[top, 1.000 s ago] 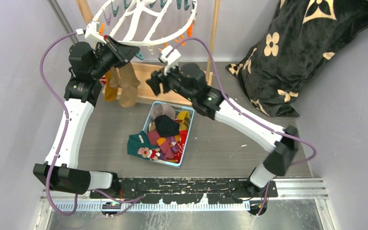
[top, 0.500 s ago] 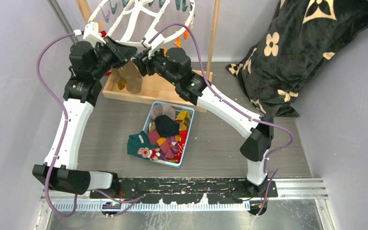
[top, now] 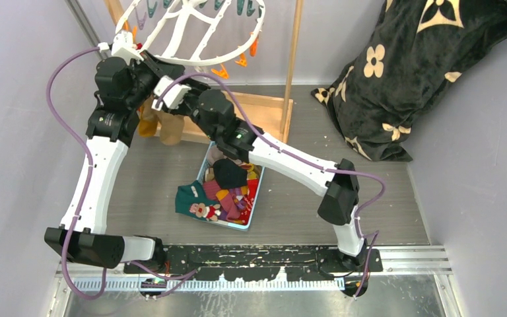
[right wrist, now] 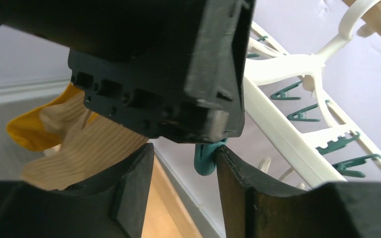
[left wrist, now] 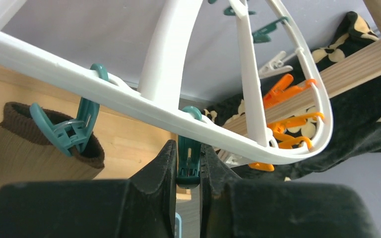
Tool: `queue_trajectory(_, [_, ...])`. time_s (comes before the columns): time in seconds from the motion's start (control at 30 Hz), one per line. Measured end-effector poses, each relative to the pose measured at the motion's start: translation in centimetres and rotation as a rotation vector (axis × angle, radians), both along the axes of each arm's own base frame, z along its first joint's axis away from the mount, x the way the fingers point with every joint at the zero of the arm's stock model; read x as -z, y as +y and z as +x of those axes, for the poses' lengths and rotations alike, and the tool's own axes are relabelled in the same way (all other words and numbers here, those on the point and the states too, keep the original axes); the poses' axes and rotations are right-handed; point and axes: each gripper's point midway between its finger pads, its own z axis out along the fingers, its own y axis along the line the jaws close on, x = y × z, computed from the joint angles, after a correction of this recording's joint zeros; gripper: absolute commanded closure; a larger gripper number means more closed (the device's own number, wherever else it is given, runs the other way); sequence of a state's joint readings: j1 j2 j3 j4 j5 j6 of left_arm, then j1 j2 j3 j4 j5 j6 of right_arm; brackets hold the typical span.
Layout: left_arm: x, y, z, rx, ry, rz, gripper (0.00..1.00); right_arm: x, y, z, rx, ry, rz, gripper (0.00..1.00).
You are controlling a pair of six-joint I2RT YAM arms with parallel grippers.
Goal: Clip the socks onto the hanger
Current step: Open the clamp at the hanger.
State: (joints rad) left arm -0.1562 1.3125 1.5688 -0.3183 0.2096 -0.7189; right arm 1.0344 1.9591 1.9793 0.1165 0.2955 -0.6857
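Note:
The white hanger [top: 191, 41] hangs at the back from the wooden stand. My left gripper [left wrist: 188, 166] is shut on a teal clip [left wrist: 189, 157] that dangles from the hanger rim [left wrist: 129, 96]. Beside it another teal clip [left wrist: 69, 131] holds a tan-brown sock [left wrist: 34, 153]. In the top view the tan sock [top: 170, 130] and a mustard sock [top: 146, 125] hang below the left gripper [top: 162, 69]. My right gripper [right wrist: 184, 171] stands open just under the left gripper's black body [right wrist: 163, 64], its right finger touching the teal clip [right wrist: 206, 161]. More socks [top: 228, 181] lie in the basket.
A light blue basket [top: 256, 198] sits mid-table. The wooden stand frame [top: 294, 59] rises behind it, its base board [top: 264, 109] on the table. A black flower-patterned blanket [top: 409, 72] is heaped at the back right. Orange clips [left wrist: 287, 89] hang on the hanger's right and near rim.
My right arm has swung left and up, from over the basket to right below the left gripper, and its jaws have narrowed a little. The left gripper has kept its hold on the clip.

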Motion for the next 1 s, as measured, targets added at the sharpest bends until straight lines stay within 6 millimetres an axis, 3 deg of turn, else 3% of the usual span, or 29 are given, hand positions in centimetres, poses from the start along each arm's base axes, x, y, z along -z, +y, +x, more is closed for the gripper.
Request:
queue_trajectory(0.17, [0.4, 0.8, 0.3, -0.038, 0.009, 0.016, 1.0, 0.4, 0.3, 1.0, 0.099, -0.116, -0.079, 0.61])
queue_trajectory(0.3, [0.4, 0.9, 0.3, -0.046, 0.01, 0.02, 0.94, -0.1, 0.0, 1.6, 0.165, -0.181, -0.094, 0.85])
queue_trajectory(0.37, [0.3, 0.9, 0.4, -0.049, 0.008, 0.016, 0.79, -0.3, -0.2, 1.7, 0.184, -0.189, -0.081, 0.95])
queue_trajectory(0.47, [0.0, 1.0, 0.4, -0.051, 0.001, 0.008, 0.4, -0.7, -0.2, 1.6, 0.198, -0.193, -0.041, 0.99])
queue_trajectory(0.57, [-0.1, 0.6, 0.0, -0.035, 0.013, -0.007, 0.25, -0.5, 0.0, 1.7, 0.185, -0.174, 0.005, 0.99])
queue_trajectory(0.87, [-1.5, 0.0, -1.0, 0.006, -0.002, -0.068, 0.24, 1.6, -0.9, 2.3, 0.103, 0.036, 0.222, 0.99])
queue_trajectory(1.0, [-2.2, -0.5, -1.4, 0.037, -0.013, -0.096, 0.25, 0.8, -2.6, 2.1, 0.053, 0.137, 0.362, 0.99])
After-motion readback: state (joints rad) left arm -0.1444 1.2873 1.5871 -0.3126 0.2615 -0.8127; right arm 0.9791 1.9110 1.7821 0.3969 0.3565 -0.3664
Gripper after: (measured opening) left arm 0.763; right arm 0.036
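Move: The teal clip is already pinched in my left fingers, practically at the hand point, just under the hanger rim. From my left hand, a second teal clip hangs about 6 cm to the left and 2 cm ahead. The brown sock's middle is about 7 cm left, 3 cm ahead and some 9 cm below, and a white clip is about 5 cm right, level front to back. From my right hand the held clip lies about 2 cm ahead and 1 cm left, at the same height. I shut my half-open right fingers beside the held teal clip while easing about 2 cm forward, the hand turning some 10 degrees clockwise. My left hand first nudges about 1 cm left, then opens wide, lets go of the clip and draws up and back about 3 cm from the rim. My right hand, now shut, ends with a drift of 2 to 3 cm right as it rolls some 20 degrees, left side rising. ##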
